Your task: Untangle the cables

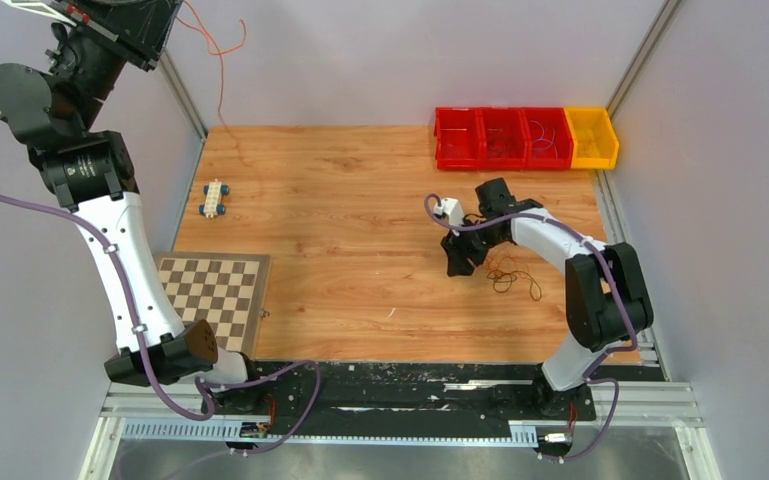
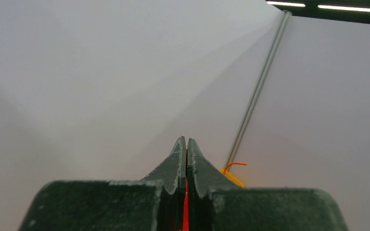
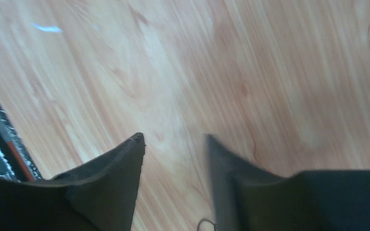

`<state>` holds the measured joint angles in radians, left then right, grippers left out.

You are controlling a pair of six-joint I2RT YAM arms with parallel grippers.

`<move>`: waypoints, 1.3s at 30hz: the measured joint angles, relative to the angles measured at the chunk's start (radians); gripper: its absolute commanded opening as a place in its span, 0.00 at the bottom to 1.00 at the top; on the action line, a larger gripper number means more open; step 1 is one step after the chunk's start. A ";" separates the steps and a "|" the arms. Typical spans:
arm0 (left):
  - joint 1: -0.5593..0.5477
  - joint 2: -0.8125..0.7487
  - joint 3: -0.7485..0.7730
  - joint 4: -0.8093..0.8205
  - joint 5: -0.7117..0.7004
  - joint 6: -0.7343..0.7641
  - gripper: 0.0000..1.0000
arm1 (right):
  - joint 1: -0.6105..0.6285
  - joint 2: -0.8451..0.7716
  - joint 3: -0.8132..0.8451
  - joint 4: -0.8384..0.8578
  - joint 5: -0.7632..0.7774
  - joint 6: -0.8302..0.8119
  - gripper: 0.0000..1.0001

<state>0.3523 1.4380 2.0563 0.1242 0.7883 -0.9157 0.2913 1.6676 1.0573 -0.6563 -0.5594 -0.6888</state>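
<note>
My left gripper (image 2: pixel 186 140) is raised high at the back left, its jaws shut on an orange-red wire (image 2: pixel 186 211). In the top view that orange wire (image 1: pixel 222 62) hangs from it in loose curves against the back wall. A dark thin wire (image 1: pixel 516 279) lies in curly loops on the wooden table (image 1: pixel 340 250), at the right. My right gripper (image 1: pixel 460 262) is low over the table just left of those loops. In the right wrist view it (image 3: pixel 175 137) is open and empty, with a bit of the dark wire (image 3: pixel 206 224) at the bottom edge.
Three red bins (image 1: pixel 505 138) and a yellow bin (image 1: pixel 594 138) stand at the back right; some hold thin wires. A small toy car (image 1: pixel 215 198) lies at the left. A chessboard (image 1: pixel 215 290) lies at the front left by the left arm.
</note>
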 measured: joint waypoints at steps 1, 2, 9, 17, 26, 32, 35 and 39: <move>-0.005 -0.001 0.002 0.020 0.007 -0.011 0.00 | 0.012 -0.001 0.019 -0.008 -0.018 0.021 0.67; -0.013 -0.003 0.003 0.041 0.016 -0.023 0.00 | 0.026 -0.001 0.046 -0.016 -0.039 0.042 0.72; -0.173 -0.043 -0.076 0.124 0.052 -0.052 0.00 | 0.041 -0.007 0.300 -0.022 -0.158 0.224 0.88; -0.370 -0.073 -0.368 0.146 0.062 -0.064 0.00 | 0.104 -0.103 0.433 0.114 -0.250 0.388 0.87; -0.443 -0.021 -0.410 0.130 0.063 -0.079 0.00 | 0.267 -0.062 0.447 0.253 -0.288 0.399 0.87; -0.442 -0.020 -0.365 0.130 0.063 -0.074 0.00 | 0.301 0.082 0.462 0.277 -0.280 0.410 0.88; -0.439 -0.021 -0.362 0.127 0.063 -0.071 0.00 | 0.311 0.124 0.462 0.294 -0.278 0.436 0.91; -0.428 -0.021 -0.362 0.116 0.055 -0.069 0.00 | 0.333 0.123 0.418 0.406 -0.265 0.490 0.91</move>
<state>-0.0753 1.4174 1.6943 0.2398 0.8429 -0.9852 0.6243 1.7908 1.4757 -0.2501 -0.8246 -0.1986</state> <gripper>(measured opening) 0.007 0.908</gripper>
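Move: The orange cable hangs from the shut left gripper, its middle about 35 cm below that hand and some 5 cm ahead; the clear table middle is level ahead, 24 cm right and 66 cm down. From the right gripper, the hanging cable is about 43 cm left, 8 cm ahead and 25 cm higher. The olive cable tangle lies 8 cm right, 2 cm back and 5 cm down; a white scrap 14 cm left, 8 cm back and 5 cm down. Swing the open right gripper away from the olive tangle, about 22 cm left towards the hanging orange cable, rising some 24 cm and then sinking by a third of that, while the fingers spread wide and tilt up to the left. Meanwhile keep the orange cable pinched and bring the left gripper right and down towards the right one, turning clockwise and tipping its fingers down. ##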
